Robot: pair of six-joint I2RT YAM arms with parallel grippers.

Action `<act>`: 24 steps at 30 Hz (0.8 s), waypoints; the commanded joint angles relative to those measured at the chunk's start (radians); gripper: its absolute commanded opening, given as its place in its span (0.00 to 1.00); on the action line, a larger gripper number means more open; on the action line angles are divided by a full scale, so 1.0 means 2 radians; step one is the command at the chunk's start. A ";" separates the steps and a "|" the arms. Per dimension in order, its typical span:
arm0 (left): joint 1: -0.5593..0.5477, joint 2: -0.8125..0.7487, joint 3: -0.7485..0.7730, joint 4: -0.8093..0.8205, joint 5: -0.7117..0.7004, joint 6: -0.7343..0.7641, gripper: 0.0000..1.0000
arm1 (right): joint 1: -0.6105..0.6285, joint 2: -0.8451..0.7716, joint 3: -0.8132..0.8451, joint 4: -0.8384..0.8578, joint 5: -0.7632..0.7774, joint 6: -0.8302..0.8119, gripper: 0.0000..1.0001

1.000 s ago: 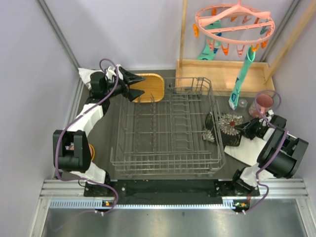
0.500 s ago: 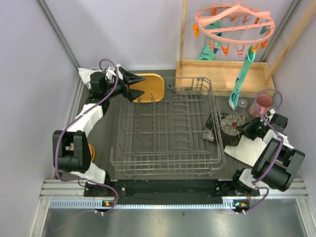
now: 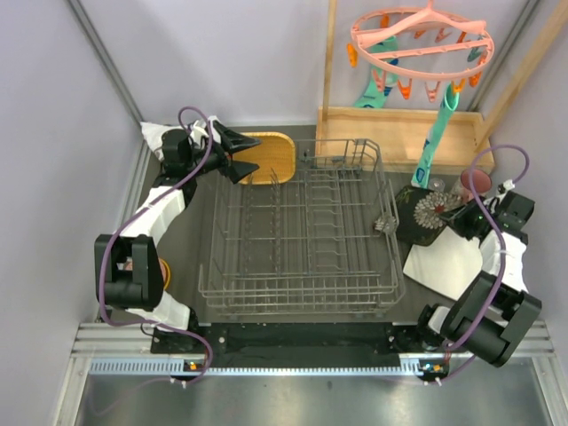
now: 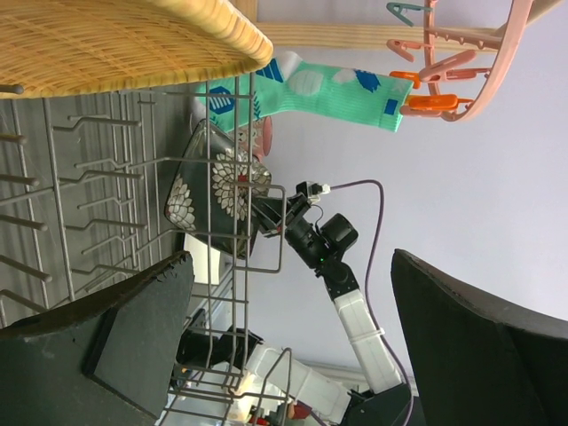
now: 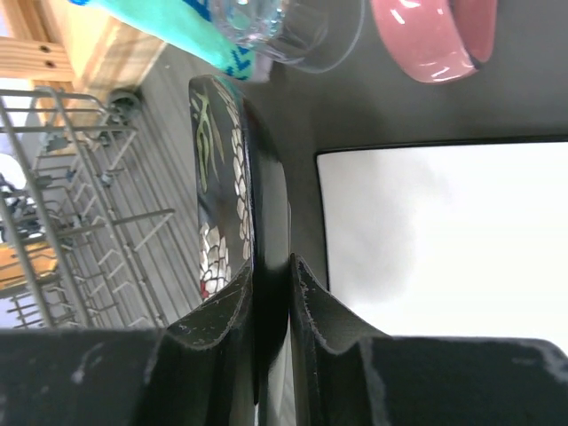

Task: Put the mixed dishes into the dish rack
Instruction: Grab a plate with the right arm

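Observation:
My right gripper (image 3: 454, 219) is shut on the rim of the black floral square plate (image 3: 422, 211), which is tipped up on edge just right of the dish rack (image 3: 302, 232). In the right wrist view both fingers (image 5: 222, 315) pinch the floral plate (image 5: 232, 169) edge-on. Behind them stand the pink cup (image 5: 435, 35) and the small clear glass (image 5: 288, 27). My left gripper (image 3: 255, 161) hangs open over the near edge of the yellow wooden plate (image 3: 277, 155) at the rack's back left corner. Nothing is between its fingers (image 4: 133, 342).
A white board (image 3: 446, 262) lies under my right arm. The light wooden tray (image 3: 399, 133) stands behind the rack. Teal socks (image 3: 433, 146) hang low from the pink peg hanger (image 3: 422, 40), close to the cup (image 3: 476, 182) and glass (image 3: 437, 185).
My right gripper has lifted the floral plate, tipped it up on edge and drawn it back and to the right. The left arm has not moved.

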 commanded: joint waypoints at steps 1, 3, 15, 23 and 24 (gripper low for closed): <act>0.005 -0.025 0.019 0.004 0.007 0.011 0.96 | 0.003 -0.040 0.042 0.013 -0.058 0.030 0.00; 0.006 -0.028 0.018 0.001 0.007 0.012 0.96 | 0.003 -0.048 0.046 0.010 -0.059 0.029 0.00; 0.012 -0.054 0.018 -0.027 0.004 0.024 0.96 | 0.002 -0.130 0.101 -0.066 0.025 -0.007 0.00; 0.013 -0.072 0.024 -0.046 -0.004 0.029 0.96 | 0.003 -0.167 0.121 -0.044 0.073 0.053 0.00; 0.013 -0.074 0.024 -0.049 -0.003 0.029 0.96 | 0.003 -0.168 0.126 -0.044 0.075 0.061 0.00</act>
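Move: The right gripper already holds the dark flowered plate by its edge. The dish rack's middle lies about 32 cm to its left, 2 cm back and some 6 cm lower. The pink mug stands 8 cm ahead and 9 cm to the right, the small glass 8 cm straight ahead, and the white plate 12 cm back and 3 cm to the right, all below. From the left hand, the rack's middle is roughly 14 cm back, 12 cm right and 22 cm down. Keep the right fingers shut on the flowered plate's edge and raise it about 10 cm, nearly straight up off the white plate's side of the table, easing some 2 cm back as it climbs. Let the wrist tip up and roll its left side down by around 10 degrees, with a slight clockwise turn. Draw the empty, open left gripper up and back about 3 cm. ##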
